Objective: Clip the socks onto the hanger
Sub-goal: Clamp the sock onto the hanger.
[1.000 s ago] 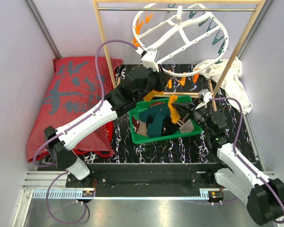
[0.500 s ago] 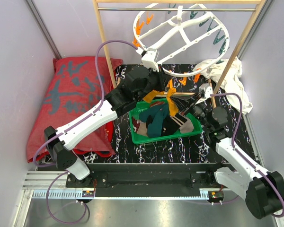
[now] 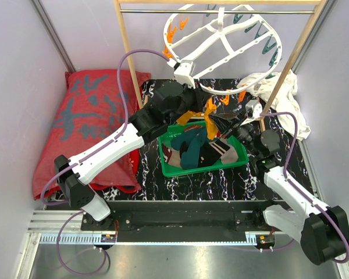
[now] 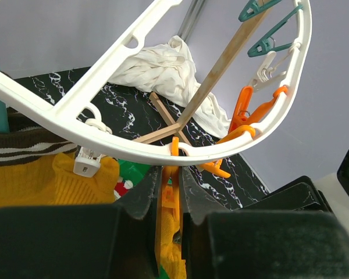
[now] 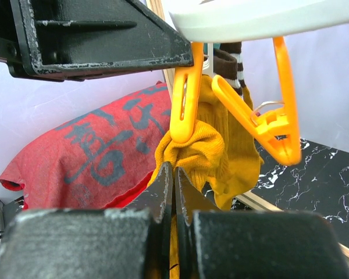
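The white oval hanger (image 3: 221,43) hangs tilted from the wooden rack. My left gripper (image 4: 171,180) is shut on an orange peg (image 4: 170,200) at the hanger's lower rim (image 4: 104,136), squeezing its handles. My right gripper (image 5: 174,170) is shut on the mustard sock (image 5: 200,148) and holds it up from below. A bunched fold of the sock sits at the tip of that orange peg (image 5: 183,99). Another mustard sock's striped cuff (image 4: 23,145) hangs behind the rim. More socks, one of them dark teal (image 3: 192,152), lie in the green basket (image 3: 221,164).
A second orange peg (image 5: 262,110) hangs just right of the gripped one. A red printed cloth (image 3: 90,116) lies at the left and a white cloth (image 3: 282,96) at the right. The wooden rack's posts (image 3: 131,58) flank the hanger.
My right gripper has lifted the mustard sock up and away from the basket toward the hanger's orange peg. The left arm has stayed put on the peg.
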`<action>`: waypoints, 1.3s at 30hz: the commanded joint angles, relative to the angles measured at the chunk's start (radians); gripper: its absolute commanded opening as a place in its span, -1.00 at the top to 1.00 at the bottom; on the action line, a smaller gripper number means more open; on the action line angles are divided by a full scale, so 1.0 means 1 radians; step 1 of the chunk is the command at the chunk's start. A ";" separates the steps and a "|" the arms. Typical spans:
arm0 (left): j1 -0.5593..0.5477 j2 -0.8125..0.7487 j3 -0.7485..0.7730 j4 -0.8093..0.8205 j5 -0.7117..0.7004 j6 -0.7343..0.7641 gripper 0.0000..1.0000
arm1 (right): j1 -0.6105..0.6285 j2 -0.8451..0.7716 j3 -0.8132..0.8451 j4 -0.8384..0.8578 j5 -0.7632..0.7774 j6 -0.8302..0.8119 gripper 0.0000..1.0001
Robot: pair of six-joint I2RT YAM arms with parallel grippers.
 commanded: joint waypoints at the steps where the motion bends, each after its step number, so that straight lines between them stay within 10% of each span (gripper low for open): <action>1: 0.002 -0.051 -0.003 0.079 0.021 -0.016 0.81 | -0.002 0.015 0.049 0.084 -0.019 0.009 1.00; 11: 0.002 -0.054 -0.005 0.081 0.033 -0.025 0.63 | -0.002 0.028 0.066 0.096 -0.014 0.011 1.00; 19: 0.002 -0.051 -0.003 0.076 0.016 -0.010 -0.25 | -0.002 0.031 0.080 0.096 -0.011 0.011 0.96; 24: 0.010 -0.043 0.004 0.076 0.007 -0.001 -0.39 | -0.002 0.022 0.076 0.061 0.010 -0.005 0.35; 39: 0.057 -0.029 0.006 0.090 0.011 0.004 -0.45 | -0.036 -0.083 0.013 -0.183 0.239 -0.160 -0.21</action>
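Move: Pinched between the left fingertips, the orange clip has its jaws open downward; the sock fold in the right fingers lies about 6 cm below the left hand, 2 cm right and 1 cm back. From the right hand the clip's jaws are roughly 2 cm ahead, 2 cm left and 3 cm up. The next orange clip hangs about 5 cm ahead of the right hand, 3 cm right and 4 cm up; the white clip is some 4 cm ahead and 4 cm left of the left hand. Nudging the held sock about 1 cm up at the clip, the right hand waits while the left fingers spread and let go of the orange clip. The right fingers then open to over half, release the sock, and draw off about 4 cm to the right, turning some 15 degrees clockwise; the left hand, still open, eases 2 cm forward and left. ##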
